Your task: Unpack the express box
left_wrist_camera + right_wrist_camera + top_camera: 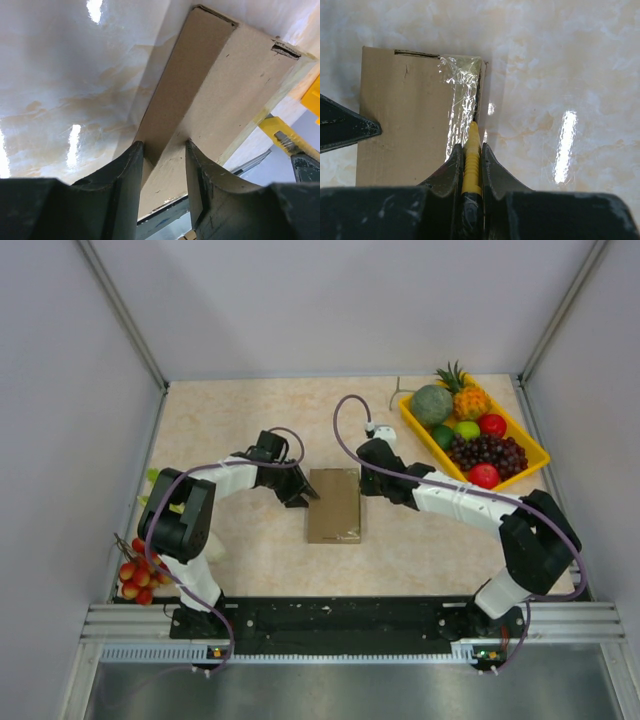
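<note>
The express box (334, 505) lies flat and closed in the middle of the table, plain brown cardboard. My left gripper (299, 492) is at its left edge; in the left wrist view its fingers (162, 145) straddle the box's (225, 85) long edge, one beside the side face, one over the top, with a gap between them. My right gripper (366, 480) is at the box's right edge, shut on a yellow utility knife (472, 150). The knife's tip sits at the strip of clear tape (460, 95) along that edge of the box (405, 115). The knife (280, 136) also shows past the box.
A yellow fruit tray (541, 451) with pineapple, melon, grapes and apples stands at the back right. A bunch of small red fruit (138, 578) lies at the near left by the left arm's base. Grey walls close in both sides.
</note>
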Motion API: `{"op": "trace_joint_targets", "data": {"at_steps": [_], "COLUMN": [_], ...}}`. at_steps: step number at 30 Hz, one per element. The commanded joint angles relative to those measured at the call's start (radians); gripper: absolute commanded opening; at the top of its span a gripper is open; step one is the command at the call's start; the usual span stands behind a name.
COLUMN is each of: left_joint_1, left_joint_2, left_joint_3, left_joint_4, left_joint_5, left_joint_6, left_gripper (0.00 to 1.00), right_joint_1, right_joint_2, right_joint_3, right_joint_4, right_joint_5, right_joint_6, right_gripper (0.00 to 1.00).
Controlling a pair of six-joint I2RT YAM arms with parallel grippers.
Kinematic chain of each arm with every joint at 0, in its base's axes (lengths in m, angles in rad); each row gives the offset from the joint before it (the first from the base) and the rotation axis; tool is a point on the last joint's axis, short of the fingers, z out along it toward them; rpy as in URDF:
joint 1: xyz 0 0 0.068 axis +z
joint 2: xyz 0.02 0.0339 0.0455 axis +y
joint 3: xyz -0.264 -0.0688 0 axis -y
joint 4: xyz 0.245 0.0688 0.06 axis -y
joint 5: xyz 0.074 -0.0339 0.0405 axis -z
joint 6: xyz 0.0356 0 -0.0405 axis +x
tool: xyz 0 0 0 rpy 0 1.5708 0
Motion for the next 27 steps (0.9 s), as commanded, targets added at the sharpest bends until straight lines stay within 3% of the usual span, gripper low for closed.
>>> {"op": "trace_joint_targets", "data": {"at_steps": [1,10,12,17,21,25,27], "left_joint_1": [0.003,0.003,0.003,0.002,0.002,0.000,0.000], "left_joint_2": [-0.004,-0.010,-0.010,-0.035,-0.041,-0.020,-0.004], "left_joint_3": [-0.047,-0.076,-0.076,-0.097,-0.111,-0.119,-0.121], "left_joint_4": [0.034,0.062,0.062,0.051,0.048,0.039,0.033], "left_joint_5": [-0.033,-0.018,-0.007,0.002,0.039,0.054,0.043], "left_joint_6": [-0.080,-0.102,-0.094,-0.055,-0.019,0.007,0.002], "left_gripper": [0.41,0.43,0.47,0.67,0.74,0.75,0.70], "right_joint_1": [0.012,0.011,0.011,0.011,0.008,0.000,0.002], "right_joint_2": [-0.042,-0.052,-0.040,0.010,0.065,0.128,0.161], "right_joint_3": [0.059,0.106,0.115,0.176,0.223,0.264,0.287], "right_joint_4": [-0.099,-0.131,-0.131,-0.128,-0.091,-0.065,-0.067], "right_joint_5": [-0.041,-0.031,-0.025,-0.029,-0.046,-0.080,-0.084], "right_joint_6": [0.035,0.051,0.055,0.025,-0.021,-0.053,-0.060], "right_gripper": [0.00,0.00,0.00,0.00,0.00,0.00,0.00]}}
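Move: The right hand already holds the knife, its blade at the taped right-hand edge of the box. The box's middle lies about 7 cm to that hand's left, 2 cm back and some 7 cm below. The fruit crate stands roughly 23 cm to the right of that hand and 14 cm ahead. From the left hand, already astride the box's left edge, the box's middle is about 6 cm to the right, 1 cm back and slightly lower. Backing about 1 cm along the box's taped right edge and edging upward, the right hand then reverses, swinging some 3 cm forward and 3 cm left over the box and ending about 2 cm higher, fingers still shut on the knife and blade still at the edge. The left hand spreads its fingers widely and slips about 1.5 cm back, one finger staying by the box's left side. ##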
